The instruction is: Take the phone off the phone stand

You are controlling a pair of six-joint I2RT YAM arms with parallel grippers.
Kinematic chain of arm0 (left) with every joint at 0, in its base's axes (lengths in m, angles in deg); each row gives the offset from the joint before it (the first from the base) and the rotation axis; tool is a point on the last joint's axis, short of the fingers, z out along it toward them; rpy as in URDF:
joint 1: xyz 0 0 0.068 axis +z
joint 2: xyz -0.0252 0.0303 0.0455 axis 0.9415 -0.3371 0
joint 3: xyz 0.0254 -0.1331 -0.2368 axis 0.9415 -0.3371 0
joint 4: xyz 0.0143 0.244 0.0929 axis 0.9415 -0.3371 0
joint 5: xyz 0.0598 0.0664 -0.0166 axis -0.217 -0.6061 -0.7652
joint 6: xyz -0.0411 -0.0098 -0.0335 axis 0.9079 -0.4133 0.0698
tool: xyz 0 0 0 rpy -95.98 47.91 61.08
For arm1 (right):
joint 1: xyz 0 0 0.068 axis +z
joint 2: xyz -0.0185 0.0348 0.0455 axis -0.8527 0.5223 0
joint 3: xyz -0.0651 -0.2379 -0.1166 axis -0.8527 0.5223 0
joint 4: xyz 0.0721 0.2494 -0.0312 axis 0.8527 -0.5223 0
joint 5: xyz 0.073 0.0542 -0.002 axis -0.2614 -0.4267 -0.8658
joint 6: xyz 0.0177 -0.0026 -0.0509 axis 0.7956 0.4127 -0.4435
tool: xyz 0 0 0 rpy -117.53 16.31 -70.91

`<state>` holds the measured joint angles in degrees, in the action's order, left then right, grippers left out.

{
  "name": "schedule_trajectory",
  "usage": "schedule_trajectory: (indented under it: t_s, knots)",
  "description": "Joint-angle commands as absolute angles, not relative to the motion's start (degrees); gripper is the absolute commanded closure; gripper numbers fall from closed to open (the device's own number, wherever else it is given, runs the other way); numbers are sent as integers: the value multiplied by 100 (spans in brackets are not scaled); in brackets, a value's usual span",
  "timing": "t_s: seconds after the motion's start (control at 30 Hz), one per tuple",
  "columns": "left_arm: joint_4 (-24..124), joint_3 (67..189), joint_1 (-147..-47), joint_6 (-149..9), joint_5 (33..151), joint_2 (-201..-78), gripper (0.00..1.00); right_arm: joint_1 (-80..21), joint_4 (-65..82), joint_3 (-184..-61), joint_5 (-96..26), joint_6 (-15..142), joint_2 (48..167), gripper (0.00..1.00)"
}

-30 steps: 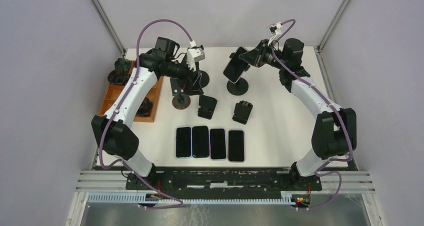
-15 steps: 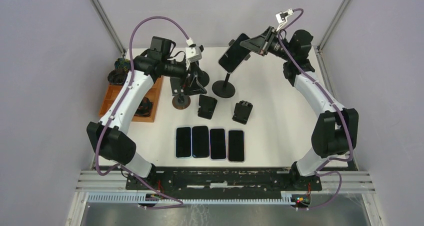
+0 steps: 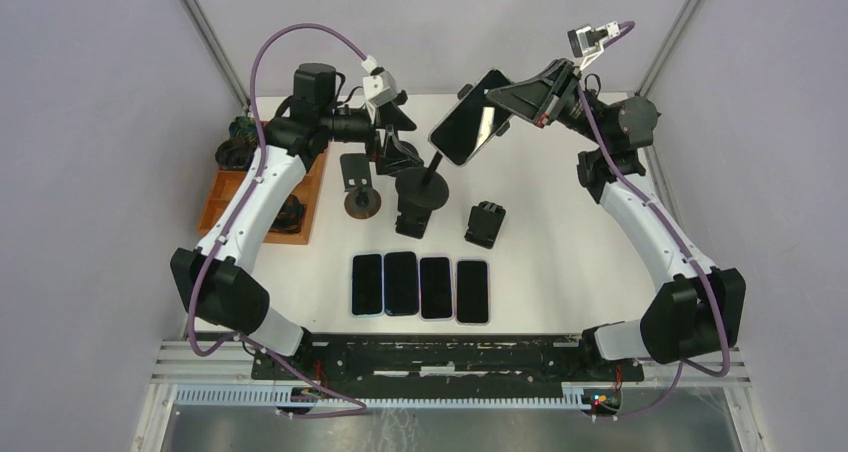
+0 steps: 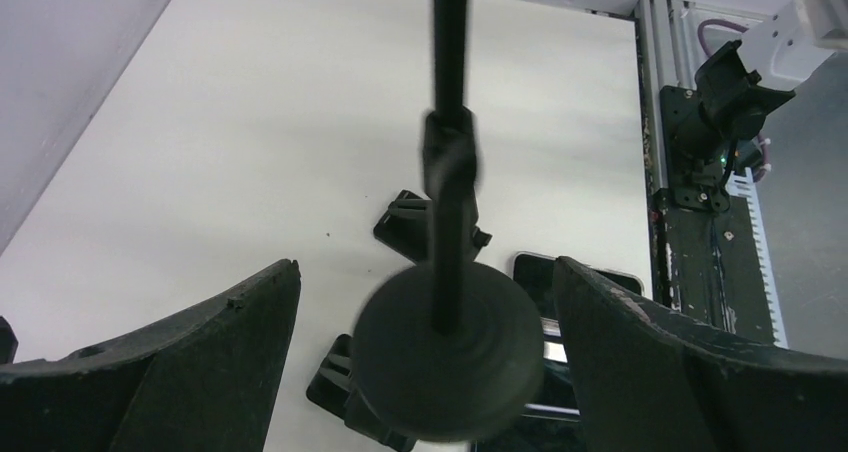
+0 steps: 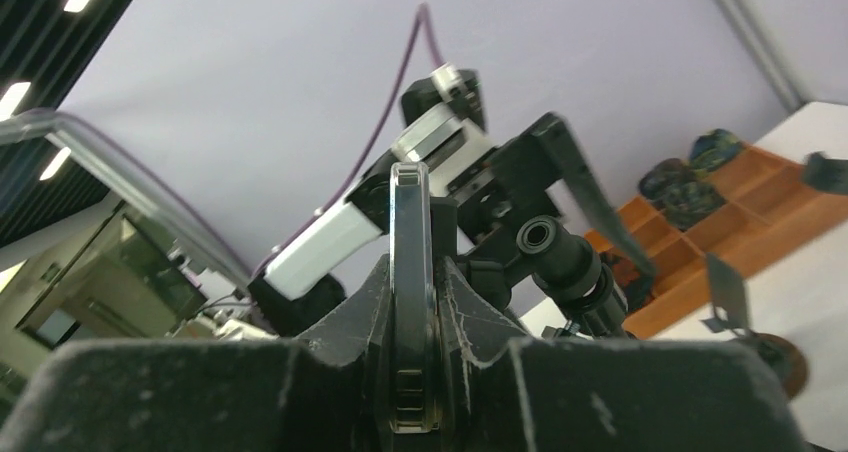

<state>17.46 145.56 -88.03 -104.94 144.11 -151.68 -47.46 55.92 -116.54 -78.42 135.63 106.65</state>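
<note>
A black phone (image 3: 468, 128) is clamped on a black phone stand whose pole and round base (image 3: 421, 188) hang below it, lifted off the table and tilted. My right gripper (image 3: 503, 100) is shut on the phone's upper end; the right wrist view shows the phone edge-on (image 5: 412, 272) between the fingers. My left gripper (image 3: 398, 152) is open beside the stand. In the left wrist view its fingers (image 4: 215, 342) stand apart on either side of the blurred round base (image 4: 447, 357) and pole (image 4: 450, 82), without touching them.
Several phones (image 3: 420, 287) lie in a row near the front. Two small black holders (image 3: 413, 215) (image 3: 485, 224) and another stand (image 3: 360, 187) sit mid-table. An orange tray (image 3: 228, 197) with dark items is at the left edge.
My right gripper has lifted the phone, with its stand attached, up. The base has left the table. My left gripper has risen and now flanks the stand.
</note>
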Motion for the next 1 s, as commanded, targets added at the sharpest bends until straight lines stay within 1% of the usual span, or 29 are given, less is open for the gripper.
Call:
schedule_trajectory:
  t_s: [0.0,0.13,0.27,0.47,0.53,0.6,0.7,0.73,0.77,0.83,0.87,0.9,0.97]
  knots:
    - [2148,14873,-8872,-10119,14862,-14908,0,-4475,6699,-11589,-7466,14160,10151,100]
    - [1951,14895,-9112,-10221,15149,-14871,0,-4005,6499,-11488,-7298,13940,10001,100]
    - [1937,14838,-9290,-9992,15668,-14858,0,-3707,6348,-11322,-7149,13733,9861,100]
    - [716,15037,-9468,-10915,15979,-14921,9,-3356,6376,-11168,-7007,13652,9810,100]
    - [434,15050,-9464,-11279,15978,-14915,17,-3250,6409,-11161,-6993,13640,9827,100]
    - [99,15057,-9469,-11616,15954,-14908,26,-3183,6409,-11144,-6968,13624,9836,100]
    - [-122,15050,-9473,-11830,15924,-14891,46,-3061,6392,-11086,-6951,13540,9854,100]
    - [-127,15058,-9474,-11832,15927,-14889,55,-3024,6385,-11052,-6949,13505,9861,100]
    - [-130,15066,-9479,-11832,15916,-14880,65,-2991,6383,-11003,-6949,13480,9868,100]
    - [-126,15059,-9484,-11845,15867,-14856,93,-2942,6353,-10915,-6958,13410,9880,100]
    - [-134,15053,-9488,-11832,15843,-14843,97,-2922,6335,-10872,-6986,13364,9895,100]
    - [-210,15068,-9483,-11873,15825,-14828,98,-2909,6297,-10835,-7022,13333,9901,99]
    - [-578,15159,-9487,-12199,15813,-14822,98,-2894,6232,-10744,-7143,13244,9906,88]
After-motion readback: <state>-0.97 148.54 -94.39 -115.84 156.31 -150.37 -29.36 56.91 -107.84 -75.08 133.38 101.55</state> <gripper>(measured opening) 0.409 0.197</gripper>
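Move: The phone stand's stem joint, hidden behind the raised phone, lies roughly 9 cm to the right of the open left gripper, about 1 cm ahead and 3 cm higher. The phone's middle is some 11 cm right of that gripper, 2 cm ahead and 6 cm up; the round base hangs about 3 cm back, 3 cm right and 10 cm below it. From the right gripper, already on the phone, the joint is about 6 cm left, 4 cm back and 5 cm below. Keep the right gripper shut on the phone and carry phone and stand about 9 cm back and 8 cm left, turning them some 15 degrees counter-clockwise, to meet the left hand. Bring the left gripper back about 9 cm and slightly right, arching up a little and down again, swing it clockwise, then close its fingers to pinch the stand's stem at the joint behind the phone. ##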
